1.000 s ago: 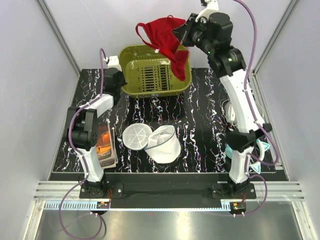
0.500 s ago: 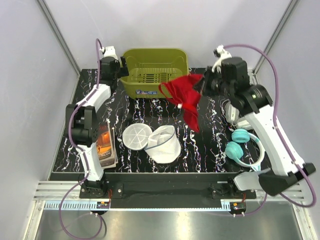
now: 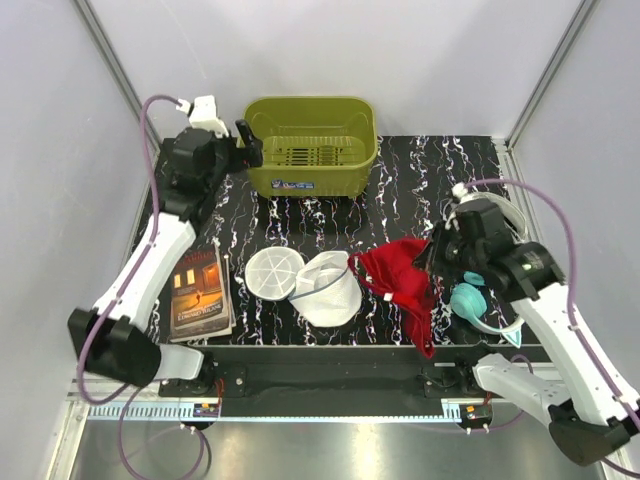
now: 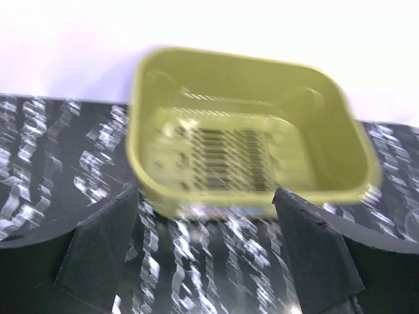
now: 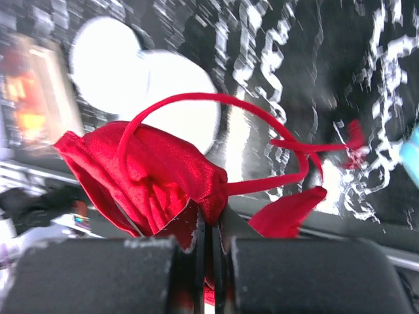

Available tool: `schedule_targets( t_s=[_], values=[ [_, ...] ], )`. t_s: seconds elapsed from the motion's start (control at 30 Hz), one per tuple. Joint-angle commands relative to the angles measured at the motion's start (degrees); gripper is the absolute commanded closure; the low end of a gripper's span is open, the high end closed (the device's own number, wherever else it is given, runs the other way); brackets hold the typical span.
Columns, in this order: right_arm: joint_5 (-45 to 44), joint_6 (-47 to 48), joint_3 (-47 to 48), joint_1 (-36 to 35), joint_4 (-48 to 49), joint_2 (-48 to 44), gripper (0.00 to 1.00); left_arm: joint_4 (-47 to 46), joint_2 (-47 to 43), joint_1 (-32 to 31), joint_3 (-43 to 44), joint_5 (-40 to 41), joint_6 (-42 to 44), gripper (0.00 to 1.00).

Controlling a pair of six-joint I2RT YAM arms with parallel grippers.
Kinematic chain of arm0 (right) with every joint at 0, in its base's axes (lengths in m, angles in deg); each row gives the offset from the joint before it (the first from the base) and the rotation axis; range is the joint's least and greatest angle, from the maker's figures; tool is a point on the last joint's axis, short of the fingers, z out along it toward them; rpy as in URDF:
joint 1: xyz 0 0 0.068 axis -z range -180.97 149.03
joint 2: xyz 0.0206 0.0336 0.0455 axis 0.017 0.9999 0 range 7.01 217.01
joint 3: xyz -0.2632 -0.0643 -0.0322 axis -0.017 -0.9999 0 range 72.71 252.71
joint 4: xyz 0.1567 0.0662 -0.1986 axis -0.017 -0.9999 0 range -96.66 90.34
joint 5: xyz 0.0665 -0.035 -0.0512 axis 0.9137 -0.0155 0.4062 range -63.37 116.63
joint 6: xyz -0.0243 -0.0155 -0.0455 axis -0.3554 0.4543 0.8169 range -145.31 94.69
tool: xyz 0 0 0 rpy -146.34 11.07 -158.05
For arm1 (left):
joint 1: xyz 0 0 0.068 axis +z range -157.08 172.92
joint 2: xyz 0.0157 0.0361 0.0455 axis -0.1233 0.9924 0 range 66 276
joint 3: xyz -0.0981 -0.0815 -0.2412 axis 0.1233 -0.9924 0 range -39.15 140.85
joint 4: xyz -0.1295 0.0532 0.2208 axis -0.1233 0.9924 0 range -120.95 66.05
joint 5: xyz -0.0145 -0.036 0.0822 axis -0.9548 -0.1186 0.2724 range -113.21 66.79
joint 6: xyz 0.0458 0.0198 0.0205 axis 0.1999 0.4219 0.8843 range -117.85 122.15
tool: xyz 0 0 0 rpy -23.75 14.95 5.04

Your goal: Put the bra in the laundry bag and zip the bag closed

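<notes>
The red bra [image 3: 403, 287] hangs over the table's front right, its thin straps trailing, with my right gripper [image 3: 426, 256] shut on a fold of it. In the right wrist view the bra [image 5: 154, 175] bunches above the closed fingers of that gripper [image 5: 211, 230]. The white mesh laundry bag [image 3: 328, 288] lies open on the table just left of the bra, its round flap [image 3: 274, 272] folded out to the left; it shows blurred as the laundry bag [image 5: 175, 91] beyond the garment. My left gripper [image 3: 246, 144] stands open by the olive basket, holding nothing [image 4: 209, 261].
The olive-green basket [image 3: 311, 147] sits at the back centre, close in front of the left fingers [image 4: 99, 248]. A book [image 3: 196, 291] lies at the front left. Teal headphones [image 3: 468, 300] and a white cable lie under the right arm at the right edge.
My right arm has swung the bra down from above the basket to the table's front right, beside the bag. The left gripper has opened and its arm has moved up and toward the front.
</notes>
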Motion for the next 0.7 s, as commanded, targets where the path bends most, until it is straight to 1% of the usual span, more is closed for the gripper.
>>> schedule_targets(
  t_s=[0.0,0.03,0.07,0.1,0.13,0.17,0.2,0.23,0.27,0.3,0.33,0.37,0.4,0.47,0.5,0.53,0.57,0.6,0.63,0.67],
  values=[
    [-2.7,-0.1,-8.8,-0.1,6.0,4.5,1.0,5.3,-6.9,-6.7,-6.9,-5.0,-5.5,0.11],
    [-3.3,1.1,-9.6,-0.1,8.2,7.7,1.0,5.3,-8.1,-8.4,-8.1,-5.1,-6.0,0.11],
    [-3.7,3.4,-10.4,-0.1,10.1,9.8,1.0,5.8,-8.9,-11.7,-9.2,-6.1,-6.5,0.11],
    [-7.4,3.9,-10.3,0.5,12.2,11.9,1.0,6.8,-9.8,-13.4,-9.3,-6.3,-6.8,0.12],
    [-7.8,4.3,-9.8,1.2,12.6,16.8,1.0,8.0,-10.0,-15.0,-9.4,-6.2,-7.3,0.14],
    [-7.5,5.3,-8.7,2.3,13.3,19.2,1.0,9.2,-10.1,-18.4,-9.3,-6.5,-7.6,0.14],
    [-7.0,5.5,-8.1,3.9,14.1,21.7,1.0,9.8,-10.2,-20.0,-9.2,-6.5,-7.7,0.15],
    [-6.6,5.5,-7.4,4.7,14.5,26.2,0.97,10.7,-10.0,-21.4,-9.0,-6.1,-8.5,0.16],
    [-5.6,5.6,-6.3,5.6,15.2,28.3,0.86,10.8,-9.6,-23.9,-8.8,-6.4,-8.9,0.17],
    [-2.1,6.0,-5.7,6.0,17.0,30.2,0.79,10.8,-9.2,-25.1,-8.8,-6.7,-9.4,0.18],
    [-0.4,6.4,-4.3,6.6,17.6,33.7,0.71,10.7,-8.5,-26.3,-8.5,-7.0,-9.3,0.18],
    [1.3,6.6,-3.5,6.7,18.0,35.2,0.58,10.9,-6.6,-28.3,-7.7,-7.0,-8.8,0.2],
    [4.2,6.6,-2.8,6.7,17.5,36.1,0.37,10.9,-5.6,-28.9,-7.2,-7.0,-8.5,0.22],
    [6.5,5.2,-3.0,7.5,16.3,35.2,0.22,11.1,-1.7,-29.6,-5.1,-9.6,-8.7,0.27],
    [7.6,4.7,-3.7,8.0,15.2,32.1,0.1,11.1,-0.1,-29.8,-4.2,-10.6,-8.7,0.3],
    [7.7,3.9,-5.7,9.3,14.5,29.9,0.04,11.0,1.4,-30.7,-2.2,-12.3,-8.8,0.32],
    [7.6,3.5,-6.7,10.0,12.9,27.8,0.0,11.1,4.8,-31.4,-1.1,-13.1,-8.7,0.34],
    [7.6,3.3,-7.5,10.9,11.7,23.6,0.0,11.1,6.5,-32.0,0.0,-13.9,-8.5,0.35],
    [7.9,2.8,-9.2,12.7,10.6,21.7,0.0,11.2,8.1,-33.2,2.0,-15.0,-8.6,0.37],
    [8.7,2.5,-10.0,13.2,8.0,20.0,0.0,11.2,11.5,-33.8,3.1,-15.9,-8.7,0.42]
  ],
)
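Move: The right hand still holds the red bra hanging from its fingers; the bare table it is going for lies about 25 cm below and 4 cm ahead. The laundry bag is 15 cm to its left and about level, the white disc 28 cm left and 5 cm ahead, the headphones 19 cm right. From the empty left hand the bra is some 25 cm back, 31 cm right and 16 cm lower; the basket is 12 cm ahead and 12 cm right. The right hand lowers the bra quickly, about 18 cm down and 8 cm forward, tipping its fingers farther down, to the bare table just right of the laundry bag, then opens wide, lets go and starts up again. Meanwhile the left hand leaves the basket and sweeps right, back and down towards the bra, swinging clockwise nearly 40 degrees and dipping its fingertips as they narrow from almost fully open to about two thirds. ##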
